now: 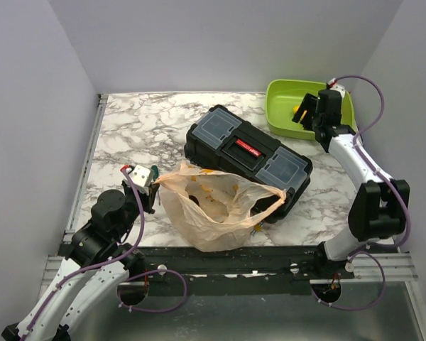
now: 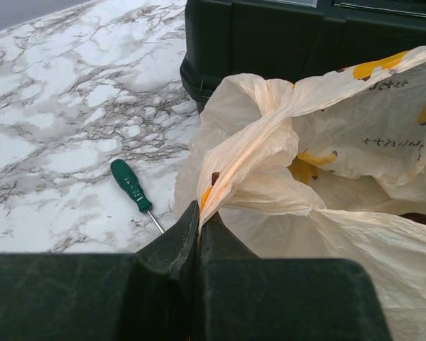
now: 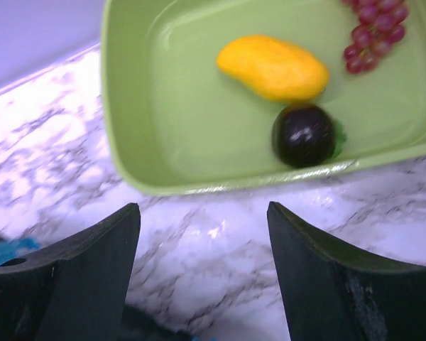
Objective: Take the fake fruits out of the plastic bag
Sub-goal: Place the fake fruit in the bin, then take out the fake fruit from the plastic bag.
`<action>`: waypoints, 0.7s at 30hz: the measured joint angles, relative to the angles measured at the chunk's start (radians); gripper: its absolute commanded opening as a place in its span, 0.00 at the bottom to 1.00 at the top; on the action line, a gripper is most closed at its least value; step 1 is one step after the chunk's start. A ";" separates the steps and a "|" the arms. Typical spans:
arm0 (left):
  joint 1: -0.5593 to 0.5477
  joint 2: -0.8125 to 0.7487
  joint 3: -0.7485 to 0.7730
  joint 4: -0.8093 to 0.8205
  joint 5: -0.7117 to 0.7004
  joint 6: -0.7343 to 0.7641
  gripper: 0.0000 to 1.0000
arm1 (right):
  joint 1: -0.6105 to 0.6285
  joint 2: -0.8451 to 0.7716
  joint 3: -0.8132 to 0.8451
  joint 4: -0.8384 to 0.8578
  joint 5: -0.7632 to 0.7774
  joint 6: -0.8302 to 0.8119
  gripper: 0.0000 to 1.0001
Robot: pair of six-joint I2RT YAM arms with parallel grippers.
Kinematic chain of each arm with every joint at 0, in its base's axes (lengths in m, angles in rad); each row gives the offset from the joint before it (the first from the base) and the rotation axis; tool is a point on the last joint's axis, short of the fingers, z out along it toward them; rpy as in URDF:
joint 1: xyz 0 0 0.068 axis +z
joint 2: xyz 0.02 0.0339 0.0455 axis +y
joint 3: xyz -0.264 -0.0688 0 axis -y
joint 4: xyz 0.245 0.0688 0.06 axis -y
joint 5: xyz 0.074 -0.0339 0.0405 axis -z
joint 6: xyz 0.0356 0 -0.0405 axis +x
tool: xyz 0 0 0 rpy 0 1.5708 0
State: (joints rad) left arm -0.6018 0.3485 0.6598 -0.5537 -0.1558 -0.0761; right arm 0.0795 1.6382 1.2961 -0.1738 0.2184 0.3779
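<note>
The plastic bag (image 1: 214, 207) lies crumpled against the front of the black toolbox, its mouth facing up. My left gripper (image 2: 199, 214) is shut on a bunched fold of the bag's left rim (image 2: 248, 153); in the top view the left gripper (image 1: 155, 185) sits at the bag's left corner. A dark shape (image 2: 420, 219) shows inside the bag. My right gripper (image 3: 202, 213) stands open with nothing between its fingers, just in front of the green tray (image 3: 128, 142). A yellow fake fruit (image 3: 273, 67) and a dark purple one (image 3: 303, 135) lie in the tray.
The black toolbox (image 1: 248, 153) lies diagonally across the middle of the marble table. A green-handled screwdriver (image 2: 131, 186) lies left of the bag. A cluster of red grapes (image 3: 373, 32) sits in the tray, which stands at the back right (image 1: 280, 96).
</note>
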 measured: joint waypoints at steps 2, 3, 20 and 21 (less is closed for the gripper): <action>0.000 -0.002 0.000 0.000 0.000 0.000 0.00 | 0.006 -0.073 -0.059 0.009 -0.048 0.020 0.74; 0.000 -0.003 0.000 0.000 0.000 0.000 0.00 | 0.010 -0.107 -0.082 0.009 -0.069 0.030 0.74; 0.000 -0.004 0.000 0.006 -0.010 -0.007 0.00 | 0.334 -0.390 -0.016 -0.160 -0.124 0.003 0.72; 0.000 -0.004 0.000 0.006 -0.011 -0.007 0.00 | 0.370 -0.396 -0.002 -0.172 -0.136 -0.008 0.72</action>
State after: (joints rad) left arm -0.6014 0.3443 0.6594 -0.5472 -0.1669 -0.0834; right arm 0.4496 1.2419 1.2938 -0.3458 0.0826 0.3702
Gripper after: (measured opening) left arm 0.005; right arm 0.727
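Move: The open plastic bag lies about 32 cm back and 34 cm to the left of the empty right hand, its middle some 12 cm lower. The black toolbox stands between them, roughly 15 cm back and 25 cm left of that hand; the green bin is about 13 cm ahead and 5 cm to its right. From the left hand, still pinching the bag's corner, the bag's middle is about 23 cm right, 2 cm back and 14 cm lower. Swing the right gripper away from the green bin, some 16 cm left, while drawing it about 12 cm back and raising it 13 cm towards the toolbox and the bag beyond. Begin mainly back and let the leftward sweep grow; turn the hand nearly 30 degrees counter-clockwise, tipping the fingers up slightly, and keep them open and empty. ##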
